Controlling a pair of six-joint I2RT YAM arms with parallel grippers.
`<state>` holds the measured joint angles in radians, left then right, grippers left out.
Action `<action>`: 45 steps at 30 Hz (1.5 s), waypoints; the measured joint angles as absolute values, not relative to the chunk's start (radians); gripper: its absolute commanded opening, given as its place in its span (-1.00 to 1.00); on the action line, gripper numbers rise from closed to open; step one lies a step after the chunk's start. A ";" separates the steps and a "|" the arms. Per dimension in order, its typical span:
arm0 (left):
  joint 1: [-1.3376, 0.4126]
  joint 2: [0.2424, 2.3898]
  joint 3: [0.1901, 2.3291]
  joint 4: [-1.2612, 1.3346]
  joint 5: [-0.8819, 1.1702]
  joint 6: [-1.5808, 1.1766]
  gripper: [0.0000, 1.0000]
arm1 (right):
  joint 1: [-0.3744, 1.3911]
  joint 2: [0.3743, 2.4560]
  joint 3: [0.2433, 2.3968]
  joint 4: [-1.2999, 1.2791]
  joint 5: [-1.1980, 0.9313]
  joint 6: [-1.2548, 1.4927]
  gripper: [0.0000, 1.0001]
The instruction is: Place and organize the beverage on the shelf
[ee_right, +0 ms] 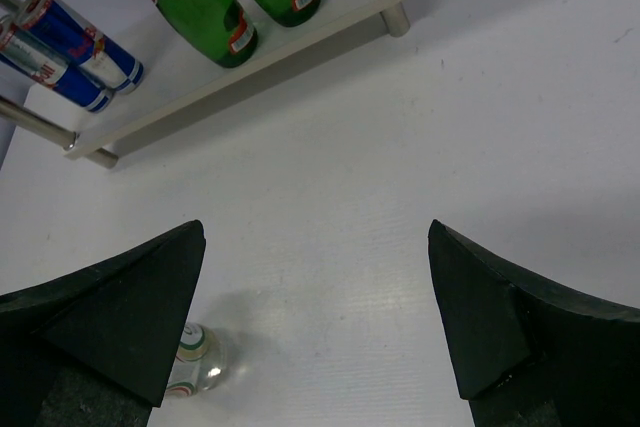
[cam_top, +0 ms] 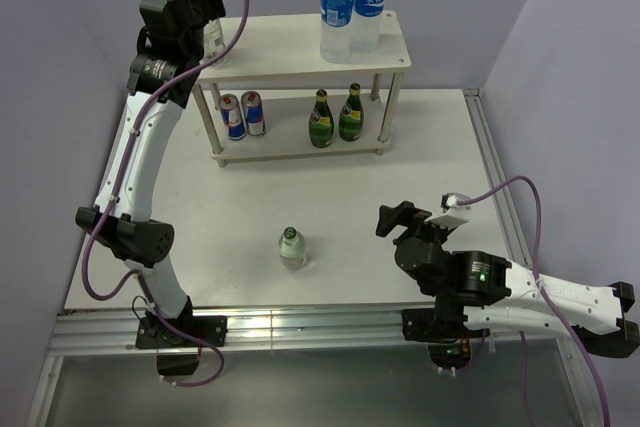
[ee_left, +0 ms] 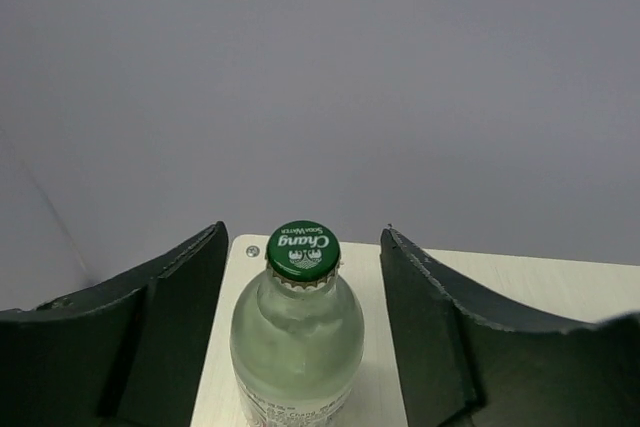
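Observation:
The cream two-tier shelf (cam_top: 290, 32) stands at the back of the table. My left gripper (cam_top: 208, 27) is open at the left end of its top board (ee_left: 420, 277). A clear glass bottle with a green cap (ee_left: 298, 317) stands upright between the fingers (ee_left: 170, 317), with a gap on each side; in the top view my gripper hides most of it. A second clear bottle (cam_top: 291, 247) stands on the table and also shows in the right wrist view (ee_right: 195, 362). My right gripper (cam_top: 395, 219) is open and empty, to the right of that bottle (ee_right: 316, 232).
Two blue-labelled water bottles (cam_top: 352, 2) stand at the right end of the top board. On the lower board (ee_right: 250, 57) are two blue and silver cans (cam_top: 242, 114) and two green bottles (cam_top: 335, 115). The table's metal rail (cam_top: 300, 327) runs along the near edge.

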<state>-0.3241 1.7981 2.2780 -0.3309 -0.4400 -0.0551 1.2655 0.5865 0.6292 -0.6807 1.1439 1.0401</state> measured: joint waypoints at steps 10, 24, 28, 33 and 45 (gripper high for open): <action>-0.324 1.794 2.239 -0.297 -0.438 -0.052 0.62 | 1.266 0.587 0.629 -0.682 1.145 1.040 0.99; -0.329 1.504 2.002 -0.312 -0.443 -0.064 0.99 | 1.266 0.587 0.614 -0.682 1.144 1.048 0.99; -0.361 1.352 1.851 -0.309 -0.462 -0.093 0.91 | 1.266 0.587 0.611 -0.681 1.144 1.055 0.99; -0.579 1.028 1.443 -0.297 -0.522 -0.131 0.79 | 1.266 0.588 0.588 -0.672 1.142 1.055 0.98; -1.143 0.823 0.759 -0.141 -0.618 -0.356 0.89 | 1.266 0.643 0.587 -0.652 1.131 1.070 0.98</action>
<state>-1.1427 0.8234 0.7593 -0.1410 -0.6178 -0.3565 1.2655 0.6430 0.5869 -0.6521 1.1313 1.0698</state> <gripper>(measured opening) 0.947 0.992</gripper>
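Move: From the left hand, the table bottle, the last clear one still standing there, is about 33 cm back, 17 cm right and 44 cm below. The shelved bottle, already let go, stands between its fingers, about 1 cm ahead, its middle some 3 cm lower. The Red Bull cans are about 1 cm ahead, 4 cm right and 41 cm below. From the right hand, the table bottle is roughly 24 cm left, 2 cm back and 11 cm below. Opening wider, the left hand sweeps about 30 cm back, 25 down and right, from shelved towards table bottle. ##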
